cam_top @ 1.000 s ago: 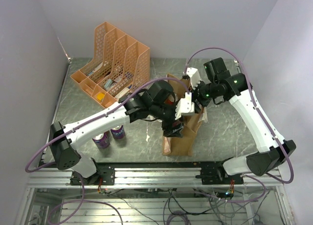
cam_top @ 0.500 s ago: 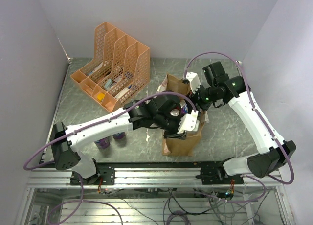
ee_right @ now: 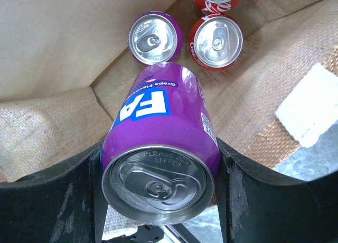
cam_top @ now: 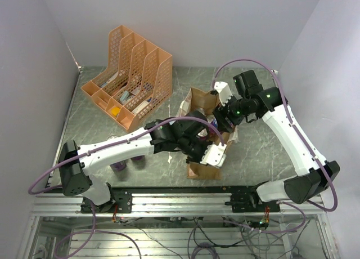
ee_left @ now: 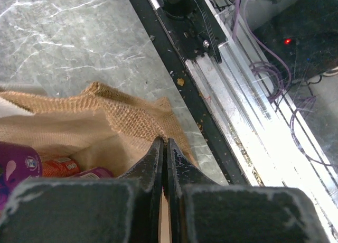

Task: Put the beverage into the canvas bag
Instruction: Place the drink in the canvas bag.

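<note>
The canvas bag [cam_top: 203, 170] stands between the two arms with its mouth open. My left gripper [cam_top: 216, 156] is shut on the near rim's burlap weave [ee_left: 121, 116], jaws pressed together [ee_left: 164, 141]. My right gripper [cam_top: 220, 114] hangs over the bag's mouth, shut on the beverage [ee_right: 158, 121], a purple grape soda can lying lengthwise between the fingers [ee_right: 158, 148]. On the bag's floor [ee_right: 47, 127] below it stand a purple can [ee_right: 156, 39] and two red cans [ee_right: 216, 42].
An orange mesh file organiser [cam_top: 129, 76] sits at the back left. Two purple cans [cam_top: 119, 164] stand on the table beside the left arm. The metal rail [ee_left: 211, 95] runs close in front of the bag's near side. A white strap [ee_right: 311, 113] lies on the rim.
My left gripper has moved from above the bag to its near rim and shut on it, and the mouth now stands wider. The right gripper has barely moved with the can.
</note>
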`<state>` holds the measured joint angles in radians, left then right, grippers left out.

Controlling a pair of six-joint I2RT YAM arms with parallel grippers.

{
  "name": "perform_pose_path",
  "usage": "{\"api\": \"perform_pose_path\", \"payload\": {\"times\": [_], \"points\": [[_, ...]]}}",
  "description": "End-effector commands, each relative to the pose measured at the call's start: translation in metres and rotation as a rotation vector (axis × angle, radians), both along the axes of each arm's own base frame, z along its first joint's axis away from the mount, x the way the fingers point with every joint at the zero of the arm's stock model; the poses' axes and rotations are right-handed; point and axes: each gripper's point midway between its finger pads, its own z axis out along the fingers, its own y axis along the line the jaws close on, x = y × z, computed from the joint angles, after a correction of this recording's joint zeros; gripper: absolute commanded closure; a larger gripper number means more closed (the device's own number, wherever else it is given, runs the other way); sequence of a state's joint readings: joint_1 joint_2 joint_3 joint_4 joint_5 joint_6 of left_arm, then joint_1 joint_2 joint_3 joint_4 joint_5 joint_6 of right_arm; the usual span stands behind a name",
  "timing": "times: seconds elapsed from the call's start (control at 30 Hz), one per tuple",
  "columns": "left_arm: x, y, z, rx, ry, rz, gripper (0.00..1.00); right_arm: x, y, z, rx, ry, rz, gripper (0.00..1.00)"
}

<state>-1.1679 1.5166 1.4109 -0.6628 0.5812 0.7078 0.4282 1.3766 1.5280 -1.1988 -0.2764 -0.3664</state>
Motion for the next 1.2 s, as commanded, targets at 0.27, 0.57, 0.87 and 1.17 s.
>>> {"api": "perform_pose_path", "payload": {"times": [0.27,0.57,0.87,1.17], "points": [[-0.007,0.021,-0.037,0.084,-0.059,-0.107,0.90,0.017,0.018,0.000,0.040,-0.033,0.130,0.88],[-0.004,0.013,-0.026,0.048,-0.074,-0.108,0.91,0.015,0.007,-0.018,-0.043,-0.024,0.171,0.91],[-0.001,-0.001,-0.013,-0.003,-0.098,-0.127,0.93,-0.006,-0.003,-0.034,-0.109,0.015,0.200,0.93],[-0.004,-0.007,-0.006,-0.029,-0.102,-0.181,0.93,-0.027,0.010,-0.052,-0.114,0.060,0.273,0.94]]}}
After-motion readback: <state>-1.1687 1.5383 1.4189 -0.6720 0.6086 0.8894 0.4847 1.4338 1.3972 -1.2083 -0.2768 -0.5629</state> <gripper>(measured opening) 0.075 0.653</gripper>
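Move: The right gripper, over the open bag, already holds the grape can; the free bag floor for it lies some 17 cm below, about 3 cm back and 4 cm to the left. Already in the bag, 17 cm below this hand, stand a purple can about 9 cm ahead and 7 cm left, and a red can about 12 cm ahead and 3 cm left. From the left gripper, shut on the near rim, that floor is roughly 13 cm ahead, level sideways and 15 cm below. Lower the right gripper about 6 cm into the canvas bag with the grape can still clamped. Ease it a centimetre forward at first, then draw it back some 3 cm, away from the cans already standing there, turning it about 15 degrees counter-clockwise. Keep the left gripper shut on the near rim, nearly in place, with a slight wrist turn. ##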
